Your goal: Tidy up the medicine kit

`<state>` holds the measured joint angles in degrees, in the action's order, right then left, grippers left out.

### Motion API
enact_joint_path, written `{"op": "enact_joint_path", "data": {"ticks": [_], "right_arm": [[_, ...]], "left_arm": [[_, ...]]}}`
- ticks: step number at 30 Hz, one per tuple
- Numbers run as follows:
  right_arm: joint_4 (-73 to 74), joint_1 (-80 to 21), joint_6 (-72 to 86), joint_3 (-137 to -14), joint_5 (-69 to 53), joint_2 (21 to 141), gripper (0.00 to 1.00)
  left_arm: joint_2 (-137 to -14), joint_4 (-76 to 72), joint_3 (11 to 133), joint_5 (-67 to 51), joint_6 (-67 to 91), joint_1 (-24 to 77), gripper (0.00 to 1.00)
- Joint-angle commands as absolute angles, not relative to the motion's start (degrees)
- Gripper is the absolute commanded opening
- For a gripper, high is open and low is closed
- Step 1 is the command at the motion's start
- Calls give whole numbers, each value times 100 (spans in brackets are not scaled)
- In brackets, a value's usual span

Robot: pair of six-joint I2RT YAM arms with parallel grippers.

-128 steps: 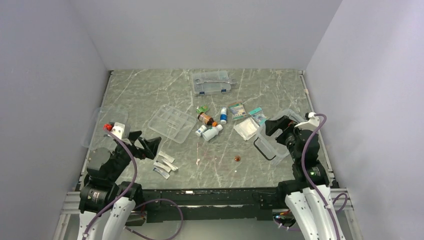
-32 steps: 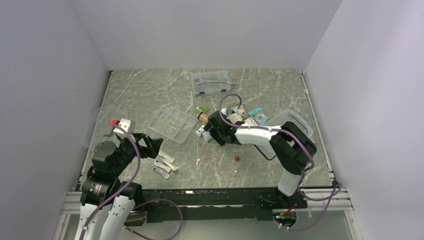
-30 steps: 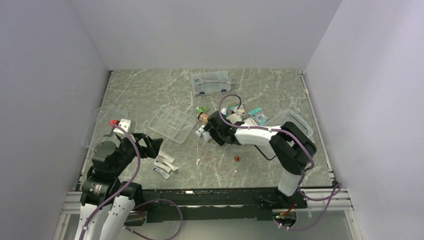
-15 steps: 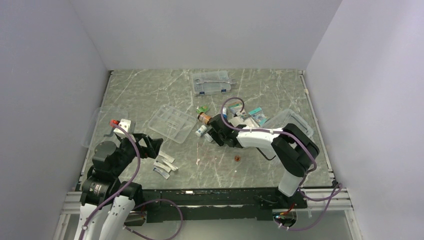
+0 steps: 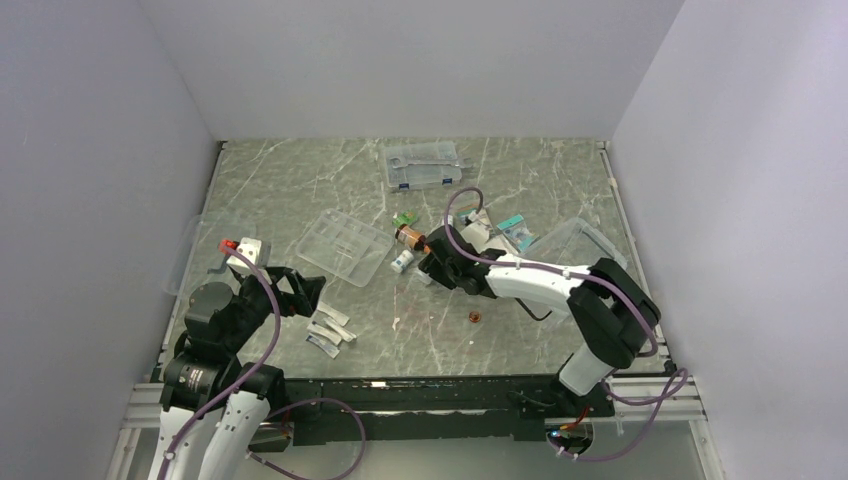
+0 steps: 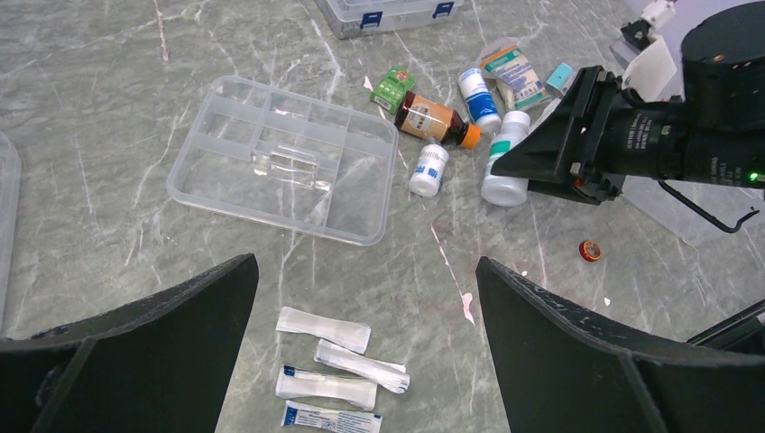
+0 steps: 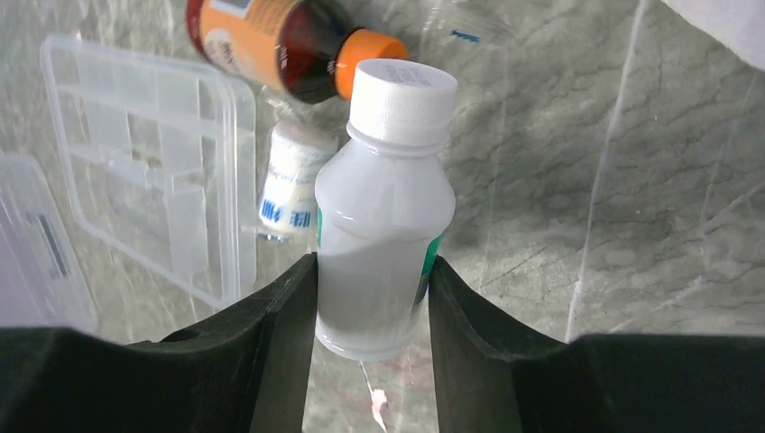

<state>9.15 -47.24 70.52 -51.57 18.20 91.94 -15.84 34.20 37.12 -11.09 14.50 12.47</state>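
My right gripper (image 7: 372, 271) is shut on a white bottle (image 7: 383, 225) with a green label and white cap, both pads against its sides. The left wrist view shows the same bottle (image 6: 505, 167) at the right gripper's tip. Beside it lie a brown bottle (image 7: 289, 50) with an orange cap and a small white bottle (image 7: 290, 180). The clear divided tray (image 5: 345, 246) sits left of them. The clear box (image 5: 575, 245) is at the right. My left gripper (image 6: 365, 266) hangs open over several white packets (image 6: 329, 370).
A flat clear case with blue latches (image 5: 423, 165) lies at the back. More packets and a blue-capped bottle (image 6: 478, 95) are behind the right gripper. A small red cap (image 5: 474, 318) lies on the marble. A clear lid (image 5: 205, 255) rests by the left wall.
The right jaws have closed onto the white bottle, and the right arm's elbow has swung to the right. The left arm has not moved.
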Motion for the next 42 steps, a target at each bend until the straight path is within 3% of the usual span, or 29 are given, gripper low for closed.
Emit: {"op": "enact_joint_path", "data": {"ticks": [1,9,19,25,34,42], "right_arm": [[1100,-4753,5725,-5565,1615,8741,0],[2077,-4755,4557,-5982,1820,7724,0],[4416,-4755,3413,-6845,3276,6711,0],[5462,-4748,3338,-6960,4154,6113,0],[7280,-4626,4389,-7012,5237,6265,0],[6807,-3552,4048,-6289,4904,6188,0]], "left_arm": [[-1608,3332,3841,-1080,1505,1266,99],[-1614,3318,3836,-1128,1504,1266,99],[-1608,3312,3832,-1167,1504,1292,99],[-1604,3314,3832,-1160,1503,1318,99],[-1644,3313,3838,-1173,1514,1331,99],[-1657,3340,3841,-1124,1504,1418,99]]}}
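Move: The right hand already holds the white bottle some 5 cm above the table. The clear box it is taken to lies about 29 cm to the right, level with it fore and aft and at about its height. The gauze pad sits 13 cm right and 3 cm farther out, low on the table; the red cap 9 cm right and 11 cm back. From the idle left hand the box is roughly 55 cm right, 11 cm ahead and 16 cm lower. Up first, then rightward in an arc: the right hand lifts the white bottle clear of the other bottles by about 17 cm, swings it some 24 cm right and a little back, past the gauze pad towards the clear box, and begins to sink near the end. On the way the wrist rolls until the fingers slant down to the right; they keep their grip. ##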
